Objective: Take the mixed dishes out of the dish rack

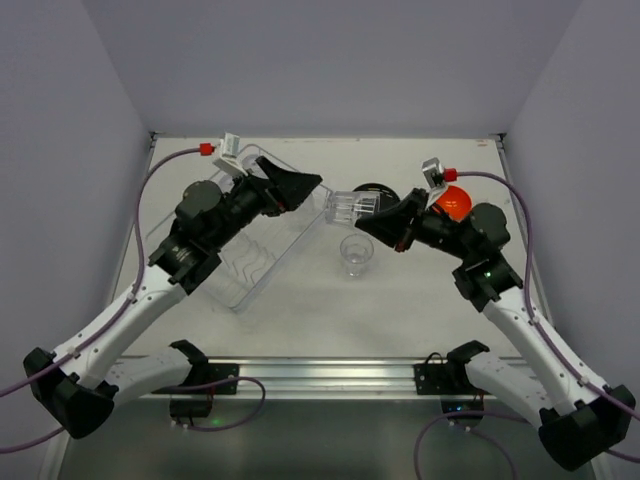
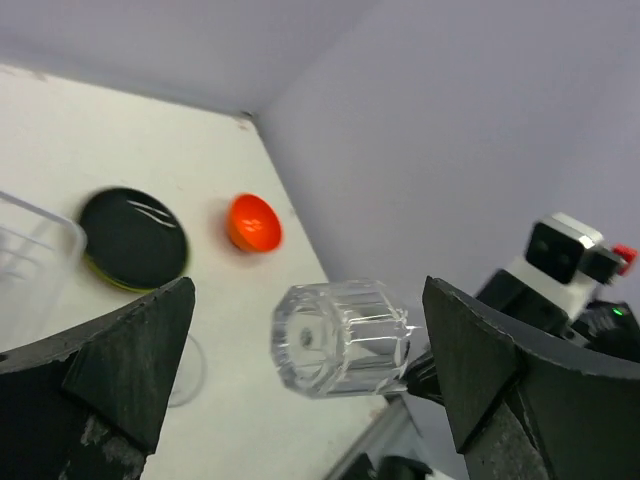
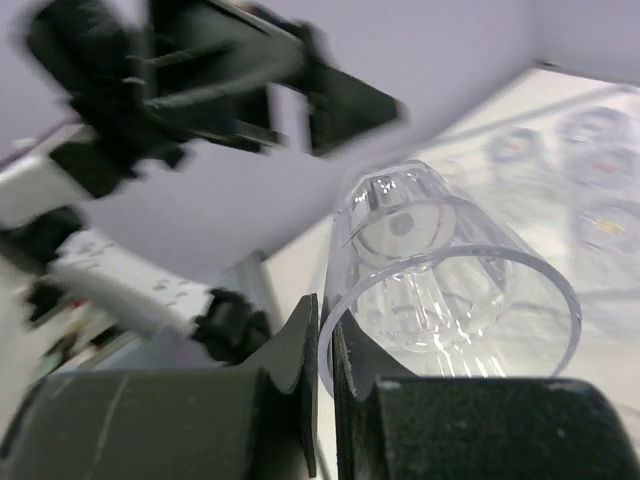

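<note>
A small clear cup (image 1: 350, 208) hangs on its side in the air between the two arms. My right gripper (image 1: 385, 218) is shut on its rim, one finger inside the mouth and one outside (image 3: 325, 320). In the right wrist view the cup (image 3: 450, 280) points away from the camera. My left gripper (image 1: 318, 195) is open, its fingers standing wide on either side of the cup's base (image 2: 340, 340) without touching it. The dish rack (image 1: 240, 285) shows as a see-through rectangular bin under the left arm. Several more clear cups (image 3: 600, 130) lie blurred inside it.
A second clear cup (image 1: 356, 255) stands upright mid-table. A black plate (image 1: 375, 190) lies on a green one behind the held cup (image 2: 133, 238). An orange-red bowl (image 1: 452, 203) sits beside the right wrist (image 2: 252, 222). Walls close in the table's sides and back.
</note>
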You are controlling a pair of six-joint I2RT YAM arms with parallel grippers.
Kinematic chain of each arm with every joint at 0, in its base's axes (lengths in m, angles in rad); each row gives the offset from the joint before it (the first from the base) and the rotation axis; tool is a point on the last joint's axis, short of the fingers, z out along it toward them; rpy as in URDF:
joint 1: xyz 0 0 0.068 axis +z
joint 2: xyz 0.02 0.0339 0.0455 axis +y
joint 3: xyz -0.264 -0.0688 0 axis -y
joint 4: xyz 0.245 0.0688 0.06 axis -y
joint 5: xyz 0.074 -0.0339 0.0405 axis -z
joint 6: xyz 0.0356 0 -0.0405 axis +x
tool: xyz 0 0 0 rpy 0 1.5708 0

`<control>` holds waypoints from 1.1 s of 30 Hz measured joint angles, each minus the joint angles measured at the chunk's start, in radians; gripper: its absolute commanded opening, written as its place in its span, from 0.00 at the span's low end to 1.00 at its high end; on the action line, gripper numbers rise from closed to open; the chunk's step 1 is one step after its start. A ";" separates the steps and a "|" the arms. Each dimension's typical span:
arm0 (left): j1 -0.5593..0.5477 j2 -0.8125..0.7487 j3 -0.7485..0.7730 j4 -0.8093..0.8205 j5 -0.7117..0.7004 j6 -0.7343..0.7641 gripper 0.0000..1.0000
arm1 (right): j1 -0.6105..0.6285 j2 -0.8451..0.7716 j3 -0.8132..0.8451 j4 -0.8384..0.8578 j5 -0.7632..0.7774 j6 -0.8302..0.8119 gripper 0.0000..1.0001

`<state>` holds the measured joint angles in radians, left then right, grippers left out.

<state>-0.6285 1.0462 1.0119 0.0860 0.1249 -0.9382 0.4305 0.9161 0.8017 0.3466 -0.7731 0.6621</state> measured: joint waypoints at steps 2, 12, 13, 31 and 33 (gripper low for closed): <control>0.000 -0.032 0.044 -0.091 -0.114 0.074 1.00 | -0.001 -0.062 0.029 -0.207 0.132 -0.087 0.00; 0.005 -0.147 0.171 -0.484 -0.350 0.366 1.00 | -0.006 0.028 0.263 -1.021 0.784 -0.267 0.00; 0.005 -0.134 0.186 -0.518 -0.357 0.387 1.00 | -0.006 0.076 0.280 -1.064 0.814 -0.275 0.00; 0.005 -0.265 -0.079 -0.721 -0.527 0.591 1.00 | 0.002 0.652 0.429 -1.198 0.912 -0.391 0.00; 0.005 -0.251 -0.084 -0.717 -0.539 0.594 1.00 | 0.013 0.669 0.429 -1.186 0.907 -0.394 0.00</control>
<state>-0.6239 0.7948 0.9283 -0.6308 -0.4145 -0.3443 0.4431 1.5852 1.2308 -0.8394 0.1337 0.2684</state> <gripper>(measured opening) 0.996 0.044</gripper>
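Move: The right hand already holds the glass by its rim; its free table spot lies about 9 cm ahead, 15 cm right and 31 cm below, with the standing glass 12 cm left of that spot and the black plate 12 cm beyond it and 8 cm left. From the open left hand, the right-hand rack glass is some 14 cm ahead, 1 cm left, 31 cm below; the left-hand rack glass is 17 cm ahead, 17 cm left. Right hand swings its pinched glass some 26 cm down, right and forward, upright; left hand sweeps left, down. ##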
